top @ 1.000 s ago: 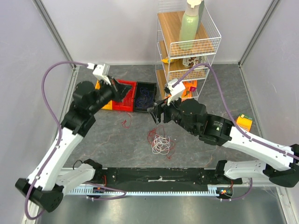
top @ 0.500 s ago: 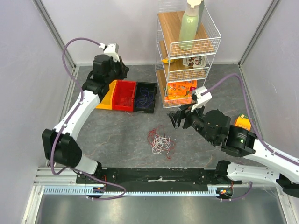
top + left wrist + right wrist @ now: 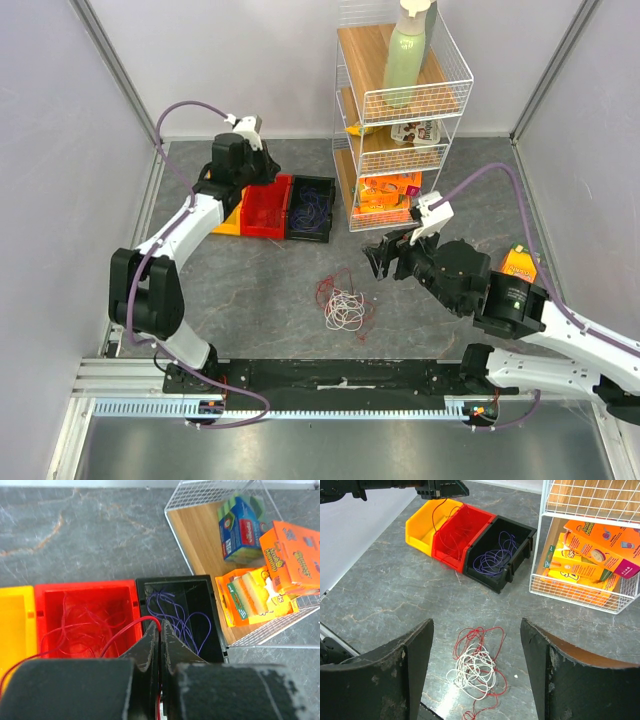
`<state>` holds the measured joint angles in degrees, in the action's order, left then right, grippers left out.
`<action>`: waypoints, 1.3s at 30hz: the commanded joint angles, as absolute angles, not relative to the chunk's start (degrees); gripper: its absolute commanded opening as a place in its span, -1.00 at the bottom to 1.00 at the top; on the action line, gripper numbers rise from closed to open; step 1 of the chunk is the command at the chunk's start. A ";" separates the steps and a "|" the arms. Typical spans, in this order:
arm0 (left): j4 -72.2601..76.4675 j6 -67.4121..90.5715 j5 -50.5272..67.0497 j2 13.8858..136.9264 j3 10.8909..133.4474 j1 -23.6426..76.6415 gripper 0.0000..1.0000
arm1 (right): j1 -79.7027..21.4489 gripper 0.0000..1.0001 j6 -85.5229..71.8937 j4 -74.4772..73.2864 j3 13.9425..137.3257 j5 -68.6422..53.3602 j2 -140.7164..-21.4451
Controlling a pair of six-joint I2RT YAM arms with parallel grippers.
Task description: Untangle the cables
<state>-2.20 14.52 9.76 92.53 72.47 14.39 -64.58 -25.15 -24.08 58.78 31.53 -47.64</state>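
Note:
A tangled clump of red and white cables (image 3: 344, 303) lies on the grey table, and it shows between the fingers in the right wrist view (image 3: 477, 667). My right gripper (image 3: 372, 258) hovers above and just right of the clump, open with nothing in it (image 3: 476, 625). My left gripper (image 3: 268, 172) is shut on a single red cable (image 3: 125, 632) over the red bin (image 3: 85, 605). The red cable (image 3: 436, 517) hangs from the left gripper (image 3: 447, 489) toward the bins. Purple cables (image 3: 172, 612) lie in the black bin (image 3: 312, 208).
A yellow bin (image 3: 226, 218) sits left of the red bin (image 3: 268, 210). A white wire rack (image 3: 395, 110) holding a green bottle (image 3: 408, 50) and orange boxes (image 3: 590, 555) stands right of the bins. An orange packet (image 3: 520, 262) lies at the right.
The left arm swung back and carried its red cable down to over the bins. The right gripper drew back to the right of the clump.

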 commanded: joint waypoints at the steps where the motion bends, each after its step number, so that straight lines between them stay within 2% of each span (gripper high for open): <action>1: 2.21 19.41 10.20 91.93 70.14 14.33 -0.97 | -64.34 0.55 -26.01 -23.64 58.62 31.64 -48.60; 6: -2.80 27.24 4.84 92.89 69.25 14.24 -0.97 | -64.34 0.55 -26.45 -23.12 58.10 31.20 -48.96; 19: -22.30 27.77 7.12 114.16 95.95 11.08 -0.96 | -64.34 0.55 -28.39 -22.94 56.60 30.50 -47.20; 21: -23.20 27.77 7.90 114.70 95.89 10.90 -0.91 | -64.34 0.55 -28.56 -22.85 56.34 30.76 -46.85; 22: -22.94 27.95 8.52 114.18 95.02 10.99 -0.84 | -64.34 0.55 -28.48 -22.85 56.25 30.94 -46.76; 25: -22.59 28.12 7.91 111.63 92.21 10.90 -0.40 | -64.34 0.55 -28.21 -22.94 56.60 31.03 -47.37; 28: -23.73 28.47 8.61 108.64 90.10 10.90 -0.12 | -64.34 0.55 -27.77 -22.59 57.13 30.41 -48.42; 32: -24.87 28.13 7.65 103.20 86.84 10.90 0.01 | -64.34 0.55 -27.25 -22.33 57.30 30.23 -49.22; 34: -26.18 27.69 6.77 101.00 85.52 10.90 0.30 | -64.34 0.55 -27.16 -22.24 57.22 29.88 -49.31; 35: -26.89 27.08 6.51 100.20 84.91 10.99 0.62 | -64.34 0.55 -27.25 -22.06 57.04 29.88 -49.31; 36: -28.29 26.46 5.89 99.33 84.47 11.07 0.75 | -64.34 0.55 -27.33 -21.97 56.87 29.80 -49.22; 39: -31.20 26.01 1.24 95.38 80.44 10.99 0.87 | -64.34 0.55 -27.42 -21.97 56.43 29.53 -49.13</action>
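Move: Above the front right part of the red bin, the left hand still pinches the red cable; the bin's middle lies about 5 cm ahead, 4 cm left and 17 cm below. From that hand the black bin is some 3 cm ahead and 6 cm right, the yellow bin 6 cm ahead and 14 cm left, both equally low. For the empty right hand the red bin's middle is roughly 31 cm ahead, 21 cm left and 28 cm below. Sinking about 10 cm towards the red bin, the left hand reaches some 5 cm forward, tips its fingers some 25 degrees further down and turns slightly counter-clockwise. Low there, its fingers open wide and let go of the red cable; then it backs off about 6 cm, drifting left and rising. The open right hand only sinks a couple of centimetres. ##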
